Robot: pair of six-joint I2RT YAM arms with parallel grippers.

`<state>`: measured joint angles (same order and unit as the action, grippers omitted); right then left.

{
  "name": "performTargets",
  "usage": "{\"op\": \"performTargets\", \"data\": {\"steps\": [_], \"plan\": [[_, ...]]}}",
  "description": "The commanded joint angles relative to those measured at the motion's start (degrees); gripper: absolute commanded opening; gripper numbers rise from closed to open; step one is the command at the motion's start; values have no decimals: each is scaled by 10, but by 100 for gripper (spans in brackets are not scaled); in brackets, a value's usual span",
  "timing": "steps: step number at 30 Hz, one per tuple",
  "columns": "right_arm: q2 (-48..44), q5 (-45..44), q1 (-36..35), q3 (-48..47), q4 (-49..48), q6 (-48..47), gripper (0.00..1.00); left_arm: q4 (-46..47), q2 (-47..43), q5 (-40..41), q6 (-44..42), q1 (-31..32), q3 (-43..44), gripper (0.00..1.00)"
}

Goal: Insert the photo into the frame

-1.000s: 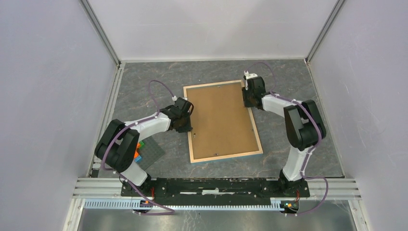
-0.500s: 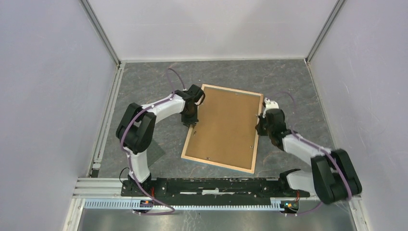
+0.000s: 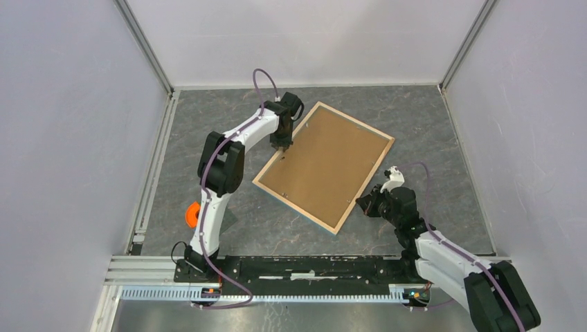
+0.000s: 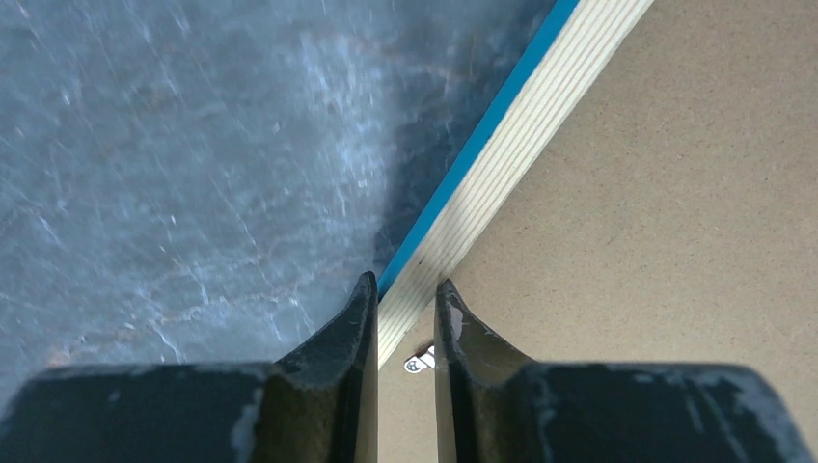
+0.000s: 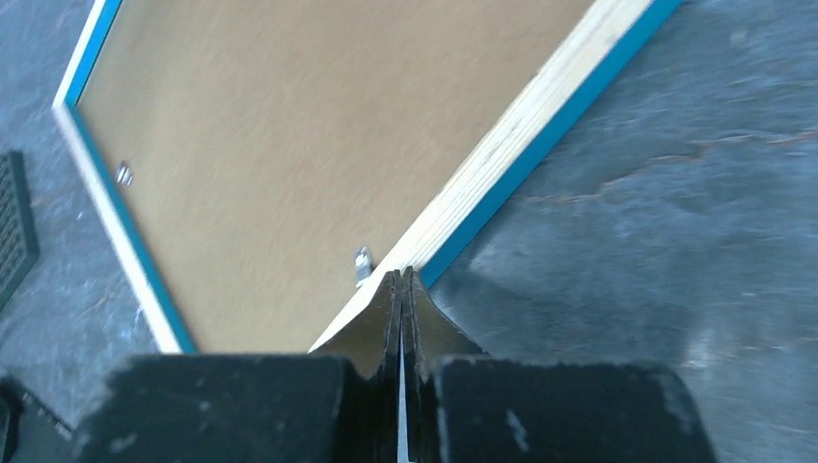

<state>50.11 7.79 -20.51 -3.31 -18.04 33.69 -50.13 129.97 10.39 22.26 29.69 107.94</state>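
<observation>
The frame point(image 3: 296, 205) lies face down and skewed on the grey table, its light wood rim up and a blue edge showing. A brown backing board point(image 3: 324, 166) fills it. My left gripper point(image 3: 280, 146) is at the frame's far left side. In the left wrist view this gripper point(image 4: 402, 285) is shut on the wooden rail point(image 4: 540, 116), one finger outside and one on the board side. My right gripper point(image 3: 361, 201) sits at the near right side. In the right wrist view it point(image 5: 400, 273) is shut with nothing in it, just over the rail point(image 5: 511, 135). The photo is out of view.
Small metal tabs point(image 5: 362, 262) hold the backing board inside the rim. An orange object point(image 3: 192, 214) lies by the left arm's base. A black studded plate point(image 5: 14, 212) shows at the left of the right wrist view. Walls enclose the table on three sides.
The frame has turned clockwise, carried by my left gripper, which moved away from the bases. My right gripper slid along the right side toward the near corner and shut.
</observation>
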Motion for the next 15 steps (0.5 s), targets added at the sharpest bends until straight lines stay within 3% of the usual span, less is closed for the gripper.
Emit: {"op": "performTargets", "data": {"steps": [1,2,3,7,9,13,15], "plan": [[20,66,-49,1,50,19,1,80,22,-31,35,7,44,2],[14,58,-50,-11,65,6,3,76,14,-22,37,6,37,4],[8,50,-51,-25,87,-10,5,74,3,-12,39,6,26,13],[3,-13,-50,-114,175,-96,18,78,-92,26,45,6,-64,62],[11,-52,-50,-152,206,-131,26,80,-148,23,44,7,-107,77],[45,-89,-44,-217,228,-173,33,108,-281,-32,75,18,-232,99],[61,-91,-42,-240,229,-178,33,120,-339,-63,129,34,-302,100]]}}
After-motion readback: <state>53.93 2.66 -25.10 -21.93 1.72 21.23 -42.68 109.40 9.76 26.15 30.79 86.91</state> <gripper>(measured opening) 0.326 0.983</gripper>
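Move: Between the left fingertips sits the frame's left rail, already pinched; the nearest metal clip is about 3 cm behind that hand, and another clip some 17 cm behind, both level with it sideways. The frame's right rail lies roughly 1 cm left of the right hand's shut fingertips, a clip on the backing board about 3 cm to their left, and the frame's near corner 10 cm back and 6 cm left. Letting go of the left rail, the left hand opens wide after a 1 cm creep forward, then lifts and draws back about 5 cm each way over the rail and board. The right hand first bears a further 2 cm left against the outer side of the right rail, then comes free, rising nearly 5 cm and easing forward some 3 cm while its fingers part about a third and it rolls left side down some 15 degrees. ##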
